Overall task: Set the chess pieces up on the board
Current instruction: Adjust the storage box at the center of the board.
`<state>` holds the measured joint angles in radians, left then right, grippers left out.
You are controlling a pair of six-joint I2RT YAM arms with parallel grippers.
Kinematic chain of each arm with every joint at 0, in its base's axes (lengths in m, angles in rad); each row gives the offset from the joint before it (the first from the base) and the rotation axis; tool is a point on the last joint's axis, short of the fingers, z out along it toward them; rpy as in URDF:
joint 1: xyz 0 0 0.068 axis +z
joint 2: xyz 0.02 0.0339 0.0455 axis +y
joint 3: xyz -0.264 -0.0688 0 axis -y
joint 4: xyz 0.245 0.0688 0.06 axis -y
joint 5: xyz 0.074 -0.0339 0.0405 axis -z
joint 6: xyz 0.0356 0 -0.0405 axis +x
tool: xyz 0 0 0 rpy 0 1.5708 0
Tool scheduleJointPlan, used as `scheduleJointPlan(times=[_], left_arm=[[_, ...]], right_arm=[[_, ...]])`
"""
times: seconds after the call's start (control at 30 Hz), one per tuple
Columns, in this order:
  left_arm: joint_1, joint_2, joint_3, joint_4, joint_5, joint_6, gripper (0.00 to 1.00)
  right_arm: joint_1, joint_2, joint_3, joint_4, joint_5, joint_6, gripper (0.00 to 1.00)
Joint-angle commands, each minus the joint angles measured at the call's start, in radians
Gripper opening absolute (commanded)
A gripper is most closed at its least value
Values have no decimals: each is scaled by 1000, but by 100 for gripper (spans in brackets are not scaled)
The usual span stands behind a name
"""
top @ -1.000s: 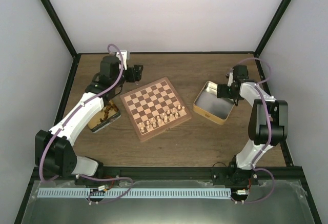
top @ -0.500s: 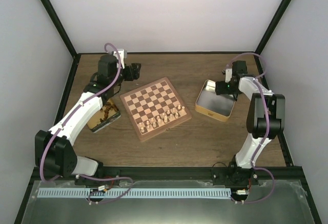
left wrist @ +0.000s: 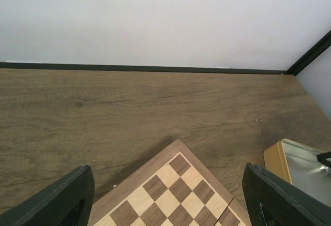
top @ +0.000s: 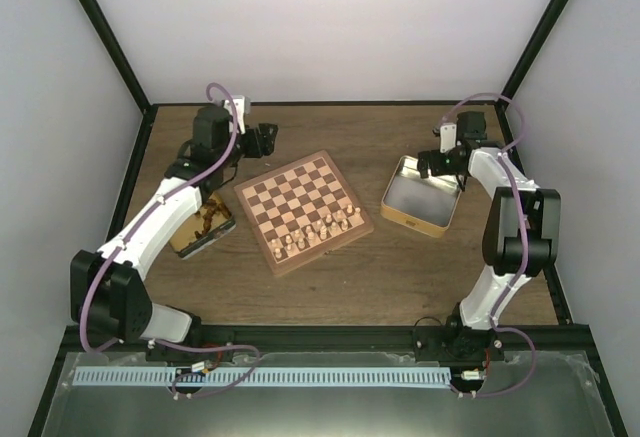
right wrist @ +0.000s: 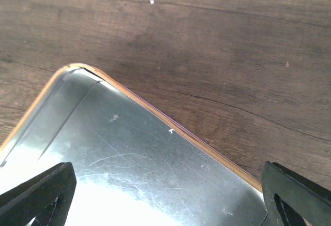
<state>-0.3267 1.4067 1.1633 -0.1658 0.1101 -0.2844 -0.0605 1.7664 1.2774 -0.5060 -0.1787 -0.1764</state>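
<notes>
The board (top: pixel 260 231) lies turned at an angle in the middle of the table. Several pale chess pieces (top: pixel 322 227) stand on its two near rows, and its far rows are bare. My left gripper (top: pixel 266 143) hovers open just beyond the board's far left edge. In the left wrist view its dark fingers (left wrist: pixel 57 202) frame the board's empty far corner (left wrist: pixel 178 190) with nothing between them. My right gripper (top: pixel 431 165) hangs open over the far corner of an empty metal tin (top: pixel 420 202). Its fingertips (right wrist: pixel 39 195) straddle the tin's bare floor (right wrist: pixel 129 169).
A second tin (top: pixel 203 227) holding dark pieces sits left of the board, under my left arm. The empty tin also shows at the right edge (left wrist: pixel 305 164) of the left wrist view. Black frame posts and white walls close in the wooden table.
My right arm has moved slightly back and up, over the tin's far part. The left arm has barely shifted. The pieces have not moved.
</notes>
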Motion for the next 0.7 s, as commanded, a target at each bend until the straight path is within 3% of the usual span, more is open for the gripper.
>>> scheduleJointPlan(times=[0.0,0.2,0.53,0.67], left_arm=[[6,22,43,20,28,9,80],[8,33,54,14,44,9,80],[9,40,60,12,51,13,80],[9,43,60,12,56,13,80]], right_arm=[[-7,55,37,-2,11,-58,100],[-7,103,51,-32,-28,-61,92],[-7,64,-12,-10,164,116,42],[-7,32,-56,-11,204,157,36]])
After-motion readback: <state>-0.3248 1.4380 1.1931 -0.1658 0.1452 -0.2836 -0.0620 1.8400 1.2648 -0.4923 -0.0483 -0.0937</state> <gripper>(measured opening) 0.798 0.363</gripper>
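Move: The storage box stands just below the right hand, its middle some 5 cm back, 5 cm to the left and 7 cm lower, its far wall slanting beneath the open fingers. The nearest light chess piece is about 19 cm to this hand's left and 8 cm back; the chessboard's middle is roughly 30 cm left and 9 cm back. From the left hand, the box is some 32 cm to the right, 3 cm back and 25 cm below. The storage box's far wall is straddled near its right end: the right hand first sinks nearly 3 cm with fingers wide, one to go inside and one outside. It then eases right about 2.5 cm and slightly lower, turning clockwise a little under 10 degrees, as the fingers close around the wall to roughly a third open, the inner one against the rim. ##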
